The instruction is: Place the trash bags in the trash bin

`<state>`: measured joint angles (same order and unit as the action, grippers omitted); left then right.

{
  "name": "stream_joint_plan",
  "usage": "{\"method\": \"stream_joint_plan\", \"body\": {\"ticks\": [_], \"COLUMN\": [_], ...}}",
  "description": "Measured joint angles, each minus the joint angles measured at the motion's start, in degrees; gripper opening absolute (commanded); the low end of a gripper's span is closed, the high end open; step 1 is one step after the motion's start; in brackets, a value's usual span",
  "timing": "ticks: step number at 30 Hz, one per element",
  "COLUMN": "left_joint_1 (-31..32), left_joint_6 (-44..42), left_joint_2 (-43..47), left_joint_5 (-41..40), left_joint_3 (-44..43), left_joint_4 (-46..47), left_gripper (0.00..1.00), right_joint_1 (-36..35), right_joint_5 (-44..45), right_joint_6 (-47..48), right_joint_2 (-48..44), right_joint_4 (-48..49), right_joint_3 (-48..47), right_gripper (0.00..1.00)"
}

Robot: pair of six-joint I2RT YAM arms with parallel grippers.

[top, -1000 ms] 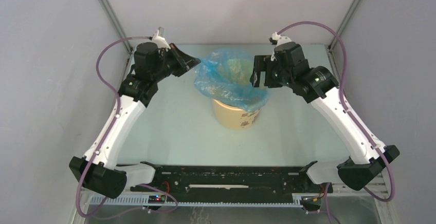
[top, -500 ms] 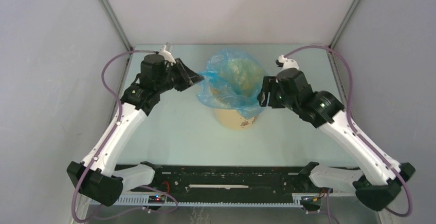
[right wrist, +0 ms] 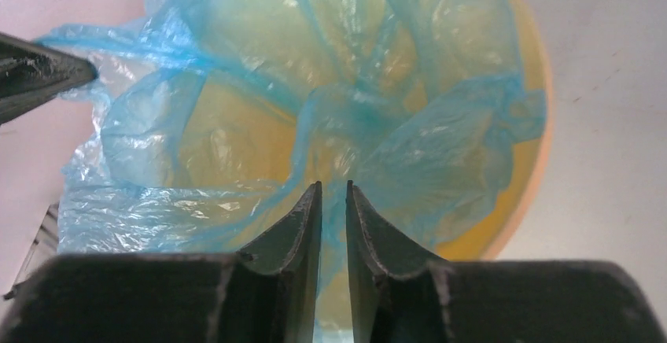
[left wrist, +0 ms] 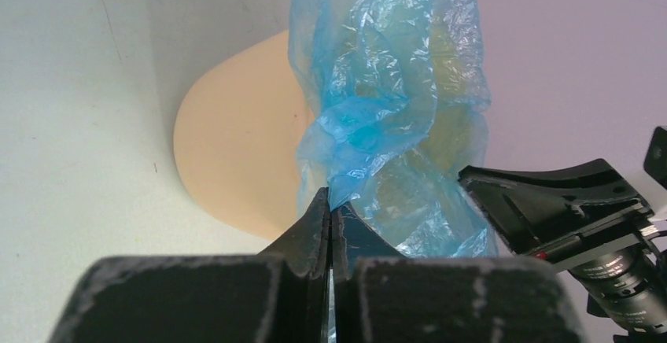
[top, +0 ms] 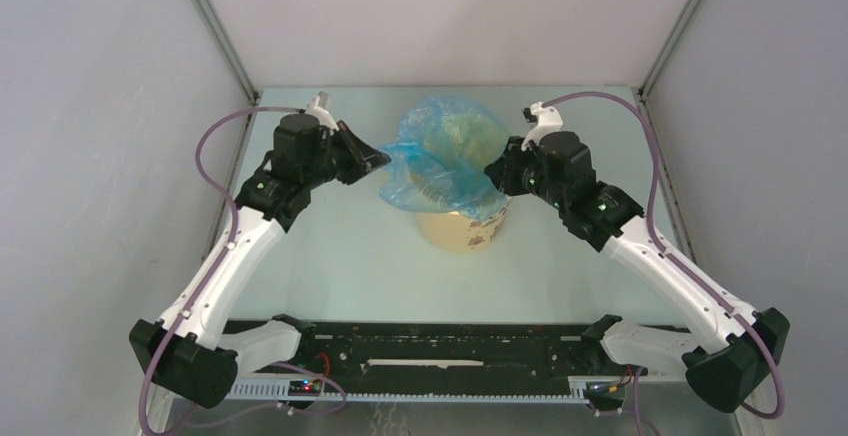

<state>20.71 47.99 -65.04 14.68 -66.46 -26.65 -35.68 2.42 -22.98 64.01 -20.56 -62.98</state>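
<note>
The trash bag [top: 445, 151] is a wrinkled light-blue film draped over the mouth of the trash bin [top: 465, 228], a pale tan bucket in mid table. My left gripper [top: 385, 159] is at the bag's left edge. In the left wrist view it [left wrist: 330, 201] is shut on a gathered fold of the bag [left wrist: 385, 83], beside the bin's wall [left wrist: 236, 146]. My right gripper [top: 493, 171] is at the bag's right side. In the right wrist view its fingers [right wrist: 333, 189] stand a narrow gap apart, against the film [right wrist: 315, 107] over the bin's rim [right wrist: 541, 123].
Grey enclosure walls close in the table [top: 340, 256] on the left, back and right. The arm bases and a black rail [top: 440, 346] run along the near edge. The left gripper's fingertip [right wrist: 39, 75] shows in the right wrist view, the right gripper's body [left wrist: 566, 201] in the left wrist view.
My right gripper has swung in to the bag's right side and its jaws have narrowed from wide open to a slim gap. The left gripper has shifted slightly down with the bag's edge.
</note>
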Motion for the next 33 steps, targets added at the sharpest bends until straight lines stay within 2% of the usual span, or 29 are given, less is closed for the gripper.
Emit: {"method": "stream_joint_plan", "body": {"ticks": [2, 3, 5, 6, 8, 15, 20, 25, 33], "left_joint_1": [-0.5, -0.6, -0.8, -0.8, -0.8, -0.8, -0.8, -0.8, -0.8], "left_joint_6": [0.0, 0.0, 0.1, 0.2, 0.5, 2.1, 2.6, 2.6, 2.5], "left_joint_2": [0.7, 1.0, 1.4, 1.4, 1.4, 1.4, 0.9, 0.2, 0.1], "left_joint_5": [-0.2, -0.2, -0.1, 0.0, 0.2, 1.0, 1.8, 2.3, 2.5], "left_joint_3": [0.9, 1.3, 2.0, 2.1, 2.2, 2.2, 2.2, 2.2, 2.2], "left_joint_4": [0.6, 0.7, 1.2, 1.4, 1.9, 2.5, 3.2, 3.3, 3.2], "left_gripper": [0.0, 0.0, 0.0, 0.0, 0.0, 0.0, 0.0, 0.0, 0.0], "right_joint_1": [1.0, 1.5, 2.4, 2.7, 3.1, 2.6, -1.2, -3.6, -9.8], "right_joint_5": [0.2, 0.3, 1.1, 1.6, 2.2, 4.3, 8.0, 11.8, 18.9], "right_joint_6": [0.8, 0.9, 1.4, 1.4, 1.1, -3.2, -4.5, -6.6, -7.0], "right_joint_2": [-0.5, -1.0, -2.8, -3.8, -5.1, -3.5, 4.8, 14.3, 25.7], "right_joint_4": [0.1, -0.2, -2.6, -4.3, -9.3, -20.7, -26.0, -31.8, -39.8], "right_joint_3": [0.1, 0.1, 0.0, -0.2, -2.2, -14.7, -26.8, -34.5, -38.9], "right_gripper": [0.42, 0.54, 0.7, 0.76, 0.82, 0.87, 0.86, 0.86, 0.85]}}
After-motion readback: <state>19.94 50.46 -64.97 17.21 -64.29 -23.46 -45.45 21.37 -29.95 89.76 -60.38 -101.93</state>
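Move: The blue bag, draped over the bin's mouth, has its middle about 7 cm left of the right hand, 3 cm ahead and some 4 cm below. The bin under it centres about 5 cm left, 2 cm ahead and 15 cm below. The left hand already pinches the bag's left edge: the bag's middle lies about 11 cm to its right, level ahead and 4 cm below; the bin is 14 cm right, 15 cm below. Opening wide, the right hand swings right and back, rises 8 cm, then moves forward-left and down over the bag. ##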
